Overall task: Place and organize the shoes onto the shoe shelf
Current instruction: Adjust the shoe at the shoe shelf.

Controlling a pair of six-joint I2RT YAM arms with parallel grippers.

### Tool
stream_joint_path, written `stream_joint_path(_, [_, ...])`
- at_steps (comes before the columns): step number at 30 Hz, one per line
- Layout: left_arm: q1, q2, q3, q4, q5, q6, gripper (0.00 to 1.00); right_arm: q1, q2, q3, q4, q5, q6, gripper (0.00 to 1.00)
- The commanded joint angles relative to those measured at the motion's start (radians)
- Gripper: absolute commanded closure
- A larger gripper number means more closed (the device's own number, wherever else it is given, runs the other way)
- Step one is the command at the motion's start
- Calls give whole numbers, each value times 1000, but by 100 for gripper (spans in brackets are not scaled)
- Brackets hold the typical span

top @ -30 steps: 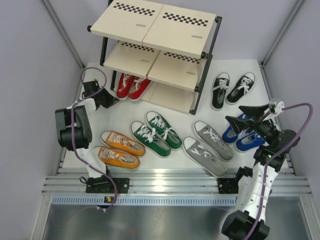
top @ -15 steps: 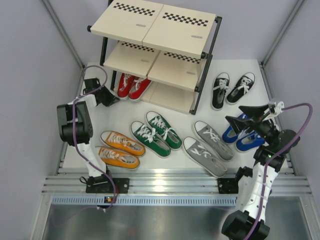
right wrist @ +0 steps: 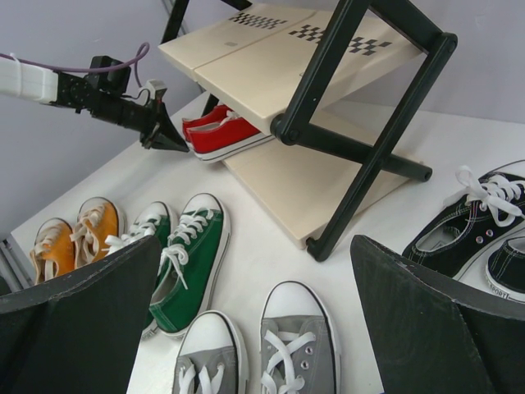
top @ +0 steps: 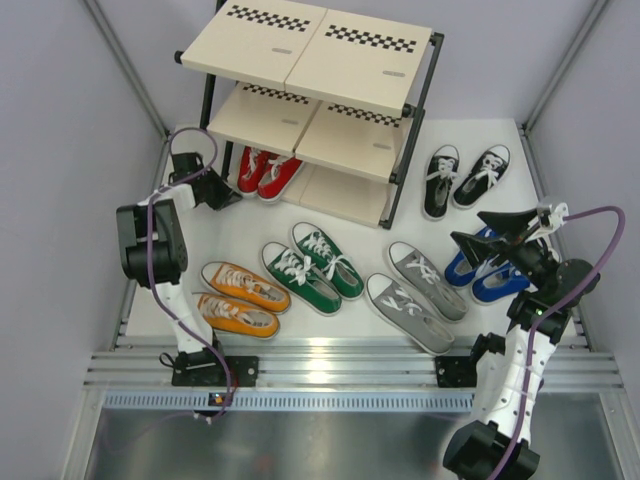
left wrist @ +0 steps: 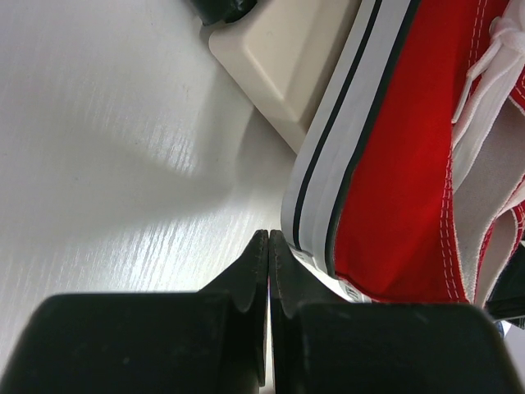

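The shoe shelf (top: 310, 50) stands at the back of the table. A red pair (top: 265, 172) lies on its bottom panel (left wrist: 287, 57), heels sticking out toward the front. My left gripper (top: 230, 197) is shut and holds nothing. In the left wrist view its tips (left wrist: 269, 235) rest on the table against the white heel sole of a red shoe (left wrist: 394, 164). My right gripper (top: 467, 226) hangs open above the blue pair (top: 480, 270), with nothing between its fingers (right wrist: 82, 312). On the table lie the orange (top: 240, 298), green (top: 312, 265), grey (top: 415, 295) and black (top: 465, 180) pairs.
Grey walls close in the table on the left, right and back. The shelf's black leg (right wrist: 353, 164) comes down beside the grey shoes' toes (right wrist: 299, 328). The left arm's purple cable (top: 190, 150) loops near the shelf's left post.
The left arm has swung a little further back toward the shelf, its shut gripper pressing at the red heels. The red pair has shifted slightly inward. The right arm has not moved.
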Motion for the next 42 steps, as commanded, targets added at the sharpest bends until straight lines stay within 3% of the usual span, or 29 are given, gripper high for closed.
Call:
stream_joint_path(1, [-6, 14, 60, 45, 30, 6, 100, -16, -2, 11, 22, 2, -31, 1])
stream_joint_path(14, [-15, 37, 89, 31, 39, 5, 98, -16, -4, 12, 18, 2, -32, 1])
stream_joint_path(18, [-14, 26, 83, 22, 19, 11, 91, -16, -5, 12, 19, 2, -32, 1])
stream_joint_path(23, [3, -38, 52, 21, -31, -17, 66, -16, -11, 12, 18, 0, -35, 1])
stream_joint_path(26, [20, -79, 43, 19, -36, -23, 58, -16, -13, 14, 16, -1, -37, 1])
stream_joint_path(34, [57, -219, -35, 21, -56, -17, 45, -16, -22, 15, 16, -3, -36, 0])
stream_joint_path(42, [69, -352, -151, 31, 40, 11, 41, -18, -17, 18, 16, -18, -42, 1])
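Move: The left red shoe stands on the lowest shelf with its heel right at the left hand's shut fingertips; its middle is some 12 cm ahead and 5 cm to the right, about level. The other red shoe's middle lies roughly 10 cm ahead and 12 cm right, also level. The shelf's left front foot is about 6 cm ahead, 3 cm left and slightly below. From the right hand, the left red shoe is around 37 cm ahead, 52 cm left and 22 cm lower. The left red shoe's heel gets a last small push from the left hand's shut fingertips, about 1 cm forward and a touch to the right. The hand then holds there, starts opening its fingers, and comes away from the heel, rising some 7 cm while swinging left and then back, fingers a little over half open and tipping up slightly. ##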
